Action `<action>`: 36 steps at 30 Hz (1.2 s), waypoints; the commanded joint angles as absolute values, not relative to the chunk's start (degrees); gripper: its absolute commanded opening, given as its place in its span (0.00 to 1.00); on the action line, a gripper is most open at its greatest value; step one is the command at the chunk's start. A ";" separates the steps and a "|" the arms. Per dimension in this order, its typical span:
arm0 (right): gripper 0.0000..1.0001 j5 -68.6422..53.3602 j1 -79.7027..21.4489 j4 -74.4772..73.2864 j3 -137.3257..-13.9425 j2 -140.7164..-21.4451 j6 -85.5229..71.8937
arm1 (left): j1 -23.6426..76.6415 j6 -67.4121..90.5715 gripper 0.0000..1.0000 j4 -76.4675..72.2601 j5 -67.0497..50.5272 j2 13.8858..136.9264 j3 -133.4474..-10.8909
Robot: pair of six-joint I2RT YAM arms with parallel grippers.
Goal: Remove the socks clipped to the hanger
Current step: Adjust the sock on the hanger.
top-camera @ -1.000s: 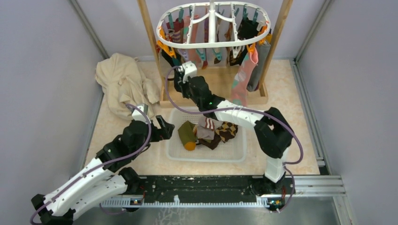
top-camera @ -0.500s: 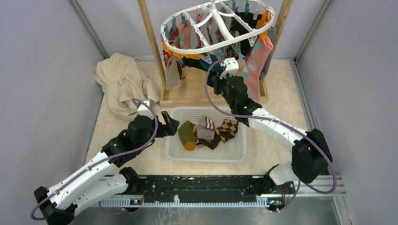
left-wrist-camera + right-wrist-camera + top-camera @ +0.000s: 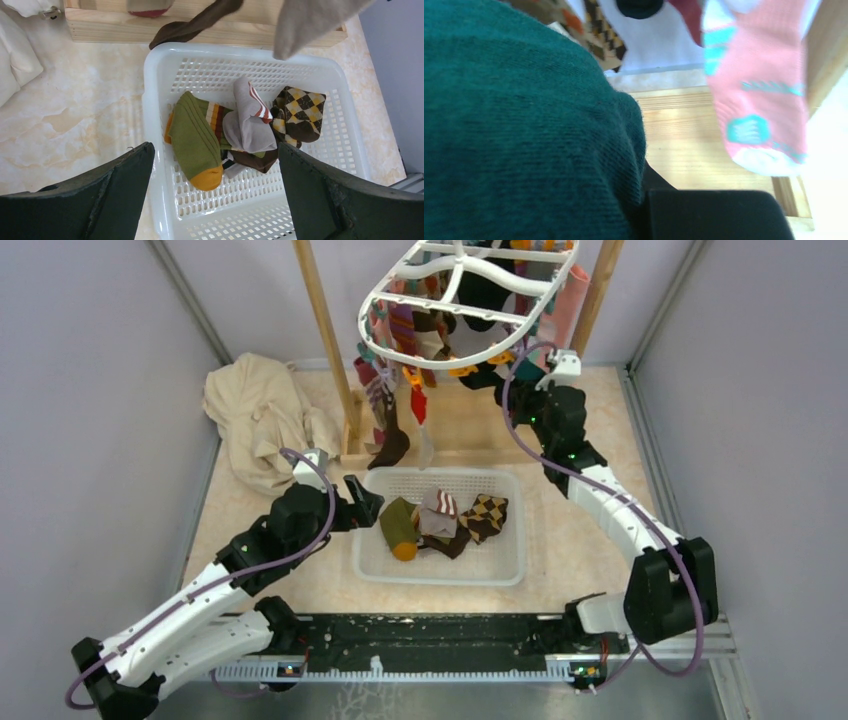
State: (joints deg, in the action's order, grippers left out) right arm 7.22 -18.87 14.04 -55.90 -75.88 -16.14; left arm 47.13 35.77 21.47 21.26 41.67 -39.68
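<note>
The white oval hanger [image 3: 470, 302] hangs tilted under the wooden frame, with several socks clipped to it. A brown sock [image 3: 390, 447] and a grey one [image 3: 427, 445] dangle over the basket; a pink sock [image 3: 759, 90] hangs at the right. My right gripper [image 3: 497, 380] is raised under the hanger's right side and shut on a dark green sock [image 3: 524, 130], which fills the right wrist view next to one black finger [image 3: 714, 215]. My left gripper [image 3: 215, 150] stands wide open and holds nothing, raised by the basket's left edge.
A white mesh basket [image 3: 440, 570] holds a green-and-orange sock [image 3: 197, 145], a grey sock [image 3: 247, 130] and an argyle sock [image 3: 300, 112]. A beige cloth [image 3: 262, 415] lies at the back left. The wooden frame's posts [image 3: 325, 330] and base stand behind the basket.
My right arm has swung from left of the hanger to its right side with the dark green sock. The hanger has tilted and swung up to the right. The left arm has edged towards the basket.
</note>
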 commanded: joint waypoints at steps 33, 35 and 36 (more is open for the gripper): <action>0.73 3.88 2.42 -3.04 -54.85 -55.68 -23.66 | 47.02 34.70 0.99 17.63 18.52 45.37 -42.46; 0.73 1.75 2.39 -3.85 -52.99 -51.53 -24.42 | 47.07 34.33 0.99 16.90 18.30 45.98 -42.45; 0.73 0.50 2.40 -3.95 -52.10 -49.65 -24.98 | 47.03 34.03 0.99 16.53 18.16 46.30 -42.46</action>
State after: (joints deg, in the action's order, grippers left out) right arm 1.45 2.17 -2.02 -54.74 -55.77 -24.12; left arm 47.13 35.55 19.70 19.31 45.45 -40.82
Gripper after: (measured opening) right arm 0.734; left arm 0.988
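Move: The right hand already pinches the clipped teal sock, whose middle lies about 3 cm ahead, level sideways and 3 cm above. The rack's right post, towards which it is pulled, is some 13 cm right and 12 cm ahead; a pink sock hangs about 10 cm right and 12 cm ahead, and a black sock roughly 5 cm left and 2 cm ahead. From the idle left hand the teal sock is about 20 cm ahead, 26 cm right. The right hand drags the teal sock about 12 cm right and forward, lets go, then backs off, rising. ##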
